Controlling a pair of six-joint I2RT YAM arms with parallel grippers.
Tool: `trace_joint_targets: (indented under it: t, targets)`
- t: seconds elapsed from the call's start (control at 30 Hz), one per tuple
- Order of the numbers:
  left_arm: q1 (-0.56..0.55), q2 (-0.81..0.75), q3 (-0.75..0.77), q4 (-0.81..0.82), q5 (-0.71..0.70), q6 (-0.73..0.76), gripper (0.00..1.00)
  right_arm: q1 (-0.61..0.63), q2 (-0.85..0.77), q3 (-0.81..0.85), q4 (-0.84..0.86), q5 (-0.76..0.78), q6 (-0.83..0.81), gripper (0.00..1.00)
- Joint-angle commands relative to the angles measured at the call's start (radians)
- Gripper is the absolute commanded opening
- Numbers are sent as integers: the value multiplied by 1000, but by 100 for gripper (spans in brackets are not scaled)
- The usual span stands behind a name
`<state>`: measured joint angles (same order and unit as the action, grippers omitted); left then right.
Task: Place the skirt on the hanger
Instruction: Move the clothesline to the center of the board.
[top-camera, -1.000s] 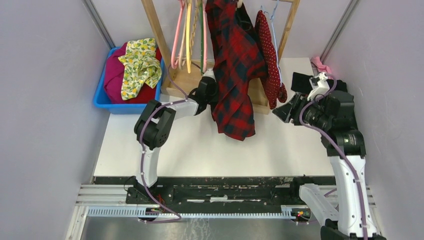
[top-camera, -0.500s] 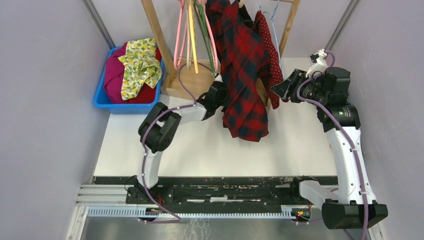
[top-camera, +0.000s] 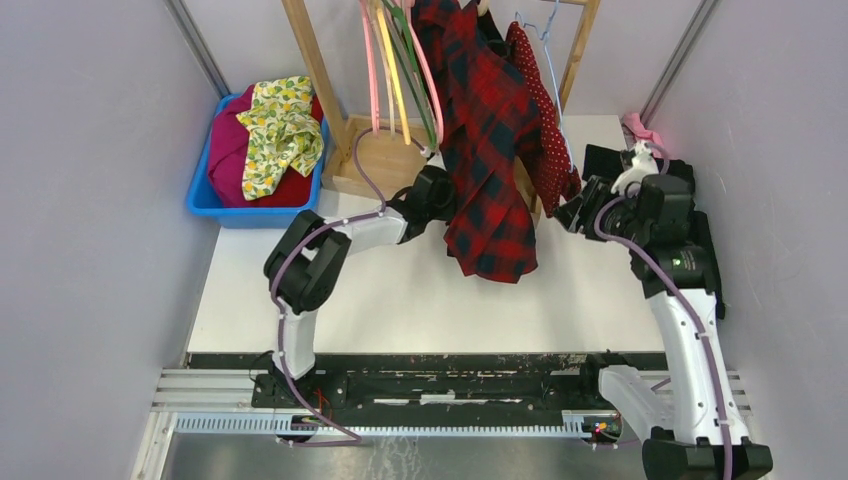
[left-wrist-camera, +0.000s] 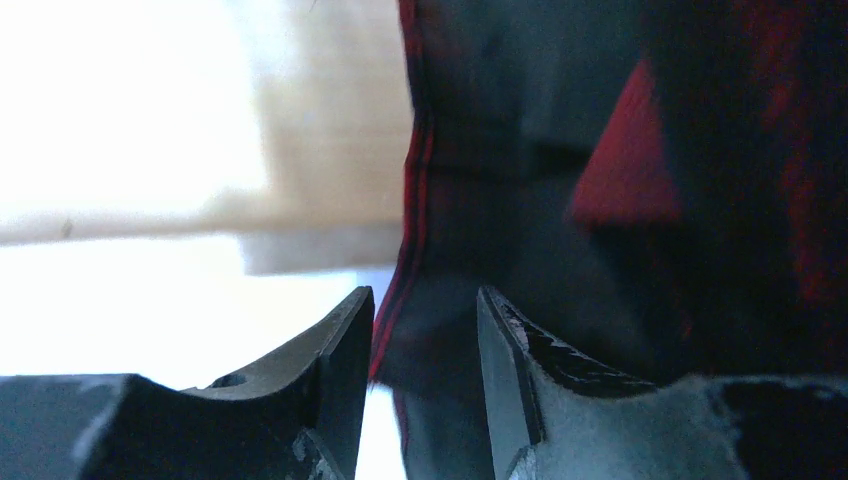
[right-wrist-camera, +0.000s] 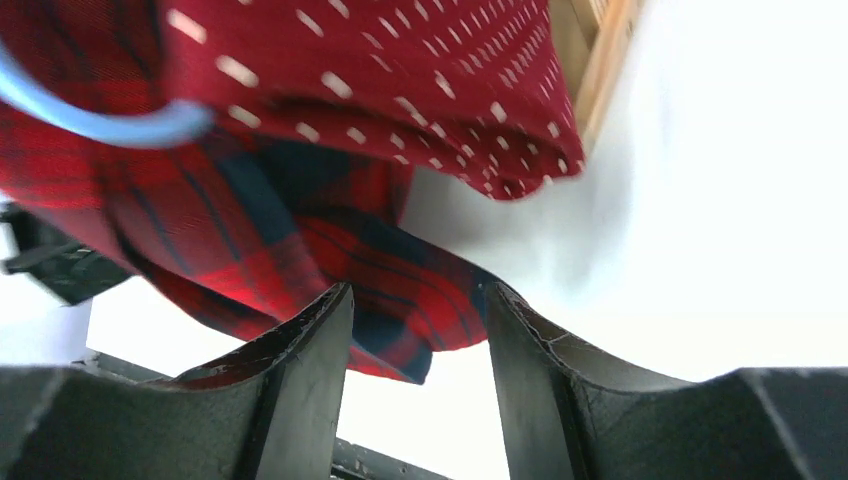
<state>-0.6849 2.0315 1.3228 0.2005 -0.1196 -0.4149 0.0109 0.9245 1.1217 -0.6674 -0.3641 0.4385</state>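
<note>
The skirt (top-camera: 541, 120), dark red with tiny white dots, hangs on the wooden rack from the thin pale-blue hanger (top-camera: 549, 62), just right of a red-and-black plaid garment (top-camera: 490, 150). In the right wrist view the skirt (right-wrist-camera: 400, 80) hangs above my fingers, with a stretch of the hanger wire (right-wrist-camera: 100, 125) at the left. My right gripper (top-camera: 575, 207) (right-wrist-camera: 418, 300) is open below the skirt's hem and holds nothing. My left gripper (top-camera: 442, 197) (left-wrist-camera: 425, 300) is open at the plaid garment's left edge (left-wrist-camera: 410, 200), which hangs between its fingers.
The wooden rack (top-camera: 310, 60) stands on a wooden base (top-camera: 380, 160) and carries pink, yellow and green hangers (top-camera: 395, 70). A blue bin (top-camera: 203, 200) at the left holds magenta cloth and a yellow floral cloth (top-camera: 280, 130). Grey walls close both sides.
My left gripper moved right against the plaid garment, pushed it right, then its jaws widened. My right gripper rose toward the skirt and has dropped back below its hem. The coloured hangers swung.
</note>
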Motion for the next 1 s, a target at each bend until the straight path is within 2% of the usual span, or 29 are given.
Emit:
trace_joint_targets:
  t: [0.0, 0.2, 0.37, 0.5, 0.67, 0.97]
  targets:
    - [24, -115, -53, -229, 7, 2, 51, -1, -38, -145, 30, 79, 1, 58]
    - [57, -232, -83, -275, 8, 20, 53, -1, 42, -349, 259, 143, 82, 58]
    - [114, -294, -126, -288, -3, 40, 54, -1, 254, -383, 461, 183, 94, 57]
    - [220, -279, -119, -266, 30, 55, 54, 0, 385, -357, 604, 180, 138, 57]
    - [317, -194, -33, -246, 37, 82, 54, 1, 517, -299, 725, 178, 200, 57]
    - [356, -3, 159, -236, 12, 136, 53, 19, 758, -123, 691, 225, 183, 56]
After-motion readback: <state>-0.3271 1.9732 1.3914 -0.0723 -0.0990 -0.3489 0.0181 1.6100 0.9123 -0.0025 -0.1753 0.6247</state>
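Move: The clothesline's base is the target: its front right corner lies about 13 cm ahead of the right hand, 5 cm left and 27 cm below. Its front left corner is some 26 cm left of the left hand, 5 cm ahead and 6 cm lower. The plaid skirt hangs close on the left hand's right, its middle about 8 cm right, 2 cm ahead and 10 cm above; the dotted skirt's middle is roughly 14 cm ahead of the right hand, 2 cm left and 5 cm above. Right hand drops 20 cm, then forward towards the base's corner; left sweeps 18 cm left, leaving the plaid skirt. ##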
